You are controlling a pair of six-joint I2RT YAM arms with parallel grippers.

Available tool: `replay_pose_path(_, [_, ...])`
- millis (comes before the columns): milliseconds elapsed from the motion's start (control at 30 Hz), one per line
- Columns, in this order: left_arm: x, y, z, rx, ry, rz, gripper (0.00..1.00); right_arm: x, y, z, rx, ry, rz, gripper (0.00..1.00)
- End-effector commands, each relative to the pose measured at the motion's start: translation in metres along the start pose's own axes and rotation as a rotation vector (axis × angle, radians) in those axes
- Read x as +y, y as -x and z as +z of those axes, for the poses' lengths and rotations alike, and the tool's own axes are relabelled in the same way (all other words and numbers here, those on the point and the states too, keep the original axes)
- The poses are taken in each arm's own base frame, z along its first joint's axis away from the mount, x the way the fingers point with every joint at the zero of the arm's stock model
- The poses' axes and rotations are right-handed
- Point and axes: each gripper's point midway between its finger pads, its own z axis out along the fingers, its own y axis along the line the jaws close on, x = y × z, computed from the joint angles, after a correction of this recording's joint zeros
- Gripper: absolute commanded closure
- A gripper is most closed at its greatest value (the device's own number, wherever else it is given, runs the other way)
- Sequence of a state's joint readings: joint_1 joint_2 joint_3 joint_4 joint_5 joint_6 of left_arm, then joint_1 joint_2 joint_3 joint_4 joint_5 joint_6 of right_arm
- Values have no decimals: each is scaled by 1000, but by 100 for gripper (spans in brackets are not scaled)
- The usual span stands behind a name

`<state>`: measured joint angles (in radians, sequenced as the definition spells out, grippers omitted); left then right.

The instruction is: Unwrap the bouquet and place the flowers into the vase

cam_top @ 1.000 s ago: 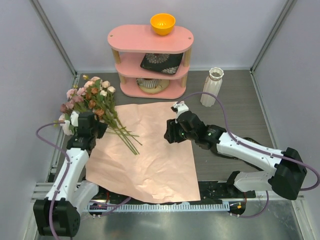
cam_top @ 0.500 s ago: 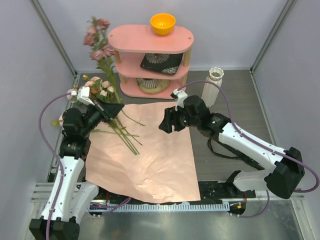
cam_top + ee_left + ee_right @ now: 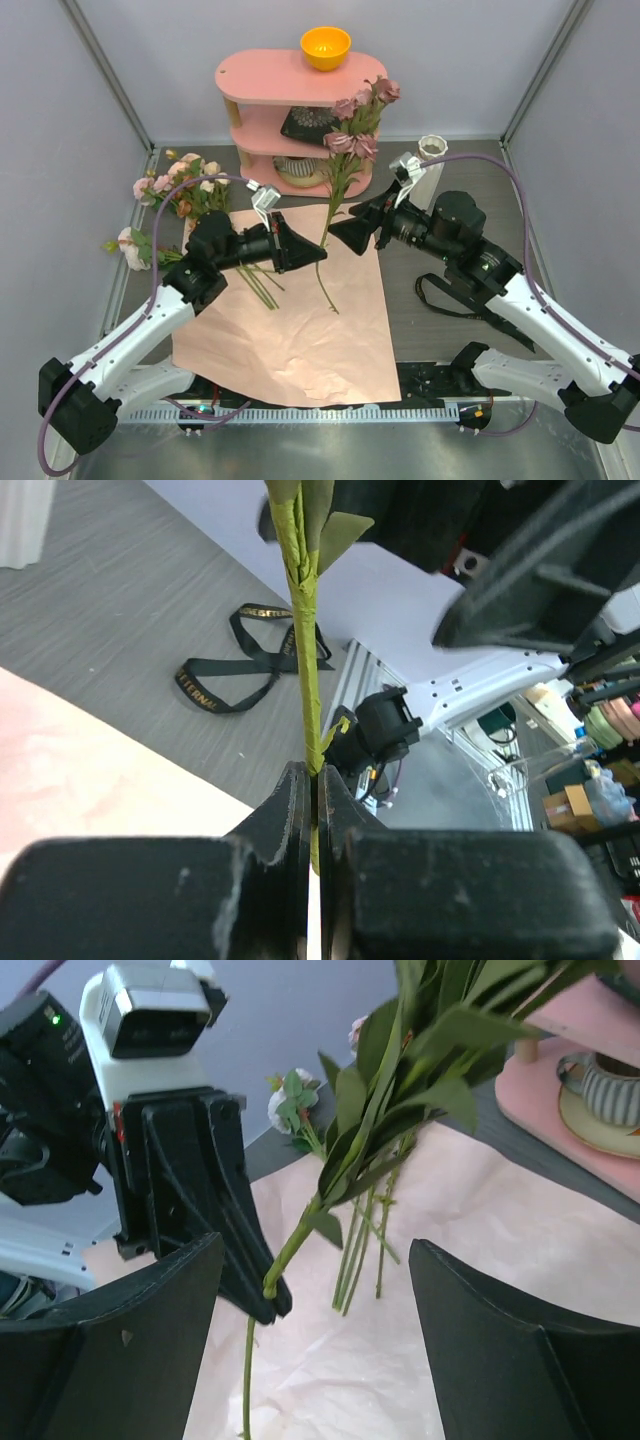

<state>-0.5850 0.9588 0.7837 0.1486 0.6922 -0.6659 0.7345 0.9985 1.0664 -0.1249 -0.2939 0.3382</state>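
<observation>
My left gripper (image 3: 320,257) is shut on the green stem (image 3: 306,640) of a mauve rose spray (image 3: 356,112) and holds it upright over the flat salmon-pink wrapping paper (image 3: 300,320). My right gripper (image 3: 343,229) faces it from the right, open, and the stem (image 3: 292,1243) rises just ahead of its wide-spread fingers (image 3: 140,1350) without touching them. The rest of the flowers (image 3: 182,192) lie loose at the paper's far-left corner, so the bouquet is unwrapped. The white ribbed vase (image 3: 428,172) stands at the back right, partly behind the right arm.
A pink three-tier shelf (image 3: 300,80) with an orange bowl (image 3: 326,47) on top stands at the back centre, close behind the raised blooms. A black ribbon (image 3: 450,297) lies on the grey table right of the paper. Several bare stems (image 3: 358,1250) rest on the paper.
The left arm lifted one rose spray off the pile and swung it right, over the paper's middle. The right gripper rose, turned toward it and opened wider.
</observation>
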Motion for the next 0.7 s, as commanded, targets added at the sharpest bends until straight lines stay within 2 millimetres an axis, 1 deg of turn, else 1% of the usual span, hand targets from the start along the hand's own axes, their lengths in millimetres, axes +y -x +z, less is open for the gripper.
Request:
replay_pose_path(0, [-30, 13, 9, -44, -104, 111, 100, 4, 35, -12, -147, -5, -22, 19])
replay_pose_path(33, [-32, 10, 10, -33, -113, 110, 100, 8, 35, -11, -148, 17, -23, 21])
replay_pose_path(67, [-33, 8, 12, -24, -121, 116, 100, 7, 38, -11, -154, 12, -16, 21])
replay_pose_path(100, [-38, 5, 12, -19, -134, 124, 100, 2, 37, -9, -156, -14, -7, 22])
replay_pose_path(133, [-39, 4, 12, -17, -134, 128, 100, -5, 35, -8, -148, -49, 4, 23])
replay_pose_path(167, [-39, 3, 12, -15, -133, 138, 100, -13, 38, -7, -160, -94, 19, 24])
replay_pose_path(200, [-40, 2, 11, -10, -134, 140, 100, -16, 38, -7, -159, -109, 32, 25])
replay_pose_path(233, [-39, 1, 10, -1, -126, 140, 100, -19, 38, -7, -160, -118, 43, 28])
replay_pose_path(267, [-39, -1, 10, 5, -126, 143, 100, -19, 37, -6, -162, -114, 50, 31])
replay_pose_path(300, [-38, -2, 10, 11, -123, 153, 100, -15, 39, -7, -171, -101, 62, 37])
replay_pose_path(333, [-37, -4, 9, 25, -116, 150, 100, -12, 44, -9, -192, -90, 58, 39])
replay_pose_path(400, [-36, -6, 8, 38, -109, 166, 100, -12, 46, -13, -204, -93, 60, 42])
replay_pose_path(433, [-34, -9, 7, 46, -100, 163, 100, -7, 55, -15, -244, -73, 51, 43])
replay_pose_path(467, [-31, -9, 6, 47, -89, 166, 100, -3, 59, -20, -265, -59, 44, 43])
replay_pose_path(500, [-31, -10, 5, 47, -84, 174, 100, 1, 60, -22, -275, -40, 44, 46])
replay_pose_path(533, [-30, -11, 4, 51, -78, 174, 100, 4, 65, -24, -299, -23, 45, 54])
replay_pose_path(567, [-31, -11, 3, 51, -81, 176, 100, 5, 65, -23, -300, -18, 52, 66])
replay_pose_path(600, [-33, -12, 2, 51, -88, 179, 100, 5, 64, -20, -296, -14, 67, 83])
replay_pose_path(633, [-35, -11, 1, 49, -91, 180, 100, 10, 65, -17, -297, 18, 85, 87])
replay_pose_path(667, [-35, -11, 0, 51, -90, 179, 100, 10, 65, -13, -289, 23, 88, 90])
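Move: The right hand, wide open, has the stem just under the leaves of the held pink roses some 3 cm ahead, 1 cm to its left and 3 cm above; their blooms stand roughly 9 cm ahead, 4 cm right and 13 cm up. The white vase is about 17 cm ahead, 15 cm right, its middle 24 cm lower. From the left hand, already pinching the lower stem, that same stretch of stem lies about 6 cm ahead, 2 cm right and 8 cm up. The right hand closes its fingers from wide open to nearly shut around the rose stem just under the leaves, rising about 3 cm and easing some 2 cm right while it turns roughly 10 degrees. The left hand keeps its pinch lower down and draws the stem about 3 cm back, with a smaller shift right and down, bringing it in between the right fingers. ##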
